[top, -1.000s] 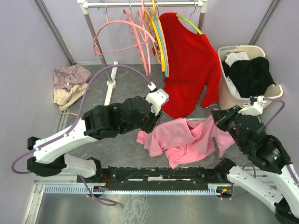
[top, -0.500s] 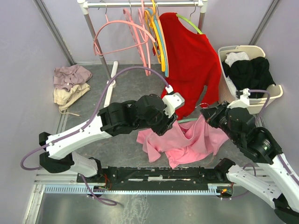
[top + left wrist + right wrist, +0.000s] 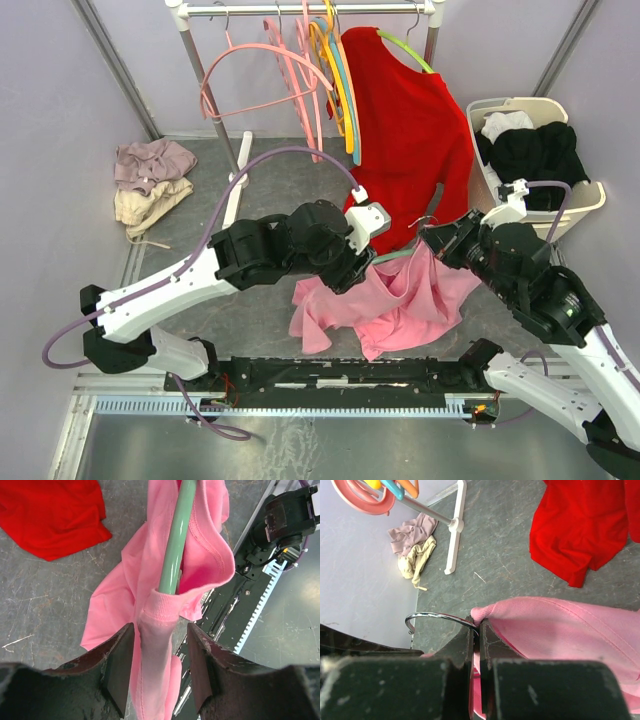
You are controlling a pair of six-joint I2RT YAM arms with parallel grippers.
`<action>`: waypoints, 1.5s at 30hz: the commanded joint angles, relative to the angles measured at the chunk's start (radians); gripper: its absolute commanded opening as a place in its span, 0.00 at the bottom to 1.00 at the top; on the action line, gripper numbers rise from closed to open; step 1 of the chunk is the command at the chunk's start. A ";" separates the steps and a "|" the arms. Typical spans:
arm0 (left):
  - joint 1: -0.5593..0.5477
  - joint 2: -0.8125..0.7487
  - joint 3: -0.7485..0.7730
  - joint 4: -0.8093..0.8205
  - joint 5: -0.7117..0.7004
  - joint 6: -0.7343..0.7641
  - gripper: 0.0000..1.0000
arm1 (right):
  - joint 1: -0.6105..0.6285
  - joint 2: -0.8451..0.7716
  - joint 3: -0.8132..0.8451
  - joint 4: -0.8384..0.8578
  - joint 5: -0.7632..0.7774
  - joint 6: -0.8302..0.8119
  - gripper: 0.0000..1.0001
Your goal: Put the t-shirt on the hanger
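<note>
The pink t-shirt (image 3: 400, 305) hangs bunched between the two arms, its lower part lying on the floor. The mint-green hanger (image 3: 392, 257) runs inside it; in the left wrist view the hanger's arm (image 3: 175, 545) goes into the t-shirt's (image 3: 125, 590) ribbed opening. My left gripper (image 3: 160, 665) straddles that ribbed fold, open, with a gap on both sides. My right gripper (image 3: 476, 630) is shut on the hanger's neck, where the metal hook (image 3: 432, 616) comes out beside the pink cloth (image 3: 560, 625). In the top view the right gripper (image 3: 432, 240) sits just right of the left gripper (image 3: 362, 268).
A red shirt (image 3: 405, 130) hangs on the rack behind, beside pink hangers (image 3: 270, 70). A beige basket (image 3: 588, 195) of dark clothes stands at the right. A pile of pale clothes (image 3: 150, 180) lies at the left. The rack's white foot (image 3: 240, 180) and a black rail (image 3: 340, 375) border the floor.
My left arm swung right to the t-shirt and its jaws have widened. My right gripper has moved left, drawing along the hanger and the t-shirt's right side.
</note>
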 commanded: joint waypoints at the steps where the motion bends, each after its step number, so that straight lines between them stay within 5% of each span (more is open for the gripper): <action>1: 0.012 -0.014 0.002 0.051 0.041 0.054 0.53 | -0.003 -0.001 0.058 0.126 -0.040 0.005 0.01; 8: 0.015 0.025 0.015 0.079 0.063 0.066 0.49 | -0.005 0.010 0.065 0.152 -0.070 0.007 0.01; 14: 0.018 0.038 0.010 0.082 0.063 0.068 0.04 | -0.003 0.013 0.064 0.160 -0.082 0.002 0.01; 19: 0.020 0.020 0.006 0.092 0.058 0.061 0.03 | -0.005 0.025 0.070 0.156 -0.094 -0.014 0.05; 27: 0.021 -0.045 0.036 0.049 0.059 0.036 0.03 | -0.004 0.086 0.230 -0.048 -0.006 -0.171 0.48; 33: 0.021 -0.087 0.081 0.010 0.050 0.012 0.03 | -0.005 0.186 0.438 -0.265 0.082 -0.317 0.69; 39: 0.021 -0.097 0.200 -0.041 0.041 -0.008 0.03 | -0.004 0.288 0.635 -0.398 0.106 -0.418 0.75; 45: 0.021 -0.049 0.389 -0.111 0.034 -0.011 0.03 | -0.004 0.293 0.664 -0.470 0.113 -0.464 0.74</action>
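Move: The green hanger's shirt-covered left arm lies almost between the left hand's open fingers, about 2 cm to their right and 1 cm lower. From that hand the hook's stem is roughly 18 cm right, 9 cm ahead and 4 cm higher, and the T-shirt's hanging body some 10 cm right, 8 cm back and 15 cm lower. The right hand still grips the hook's stem; the covered arm lies about 18 cm left of that hand, 9 cm back and 5 cm below. The shirt-covered hanger arm gets pinched, fabric and all, by the left fingers after they ease about 1.5 cm right and slightly down; the right hand keeps hold, drifting a little left. It then opens, lets go of the hook's stem and backs off upward about 9 cm and to the right, rolling some 20 degrees left side down, while the left hand raises the hanger about 9 cm and swings left. ##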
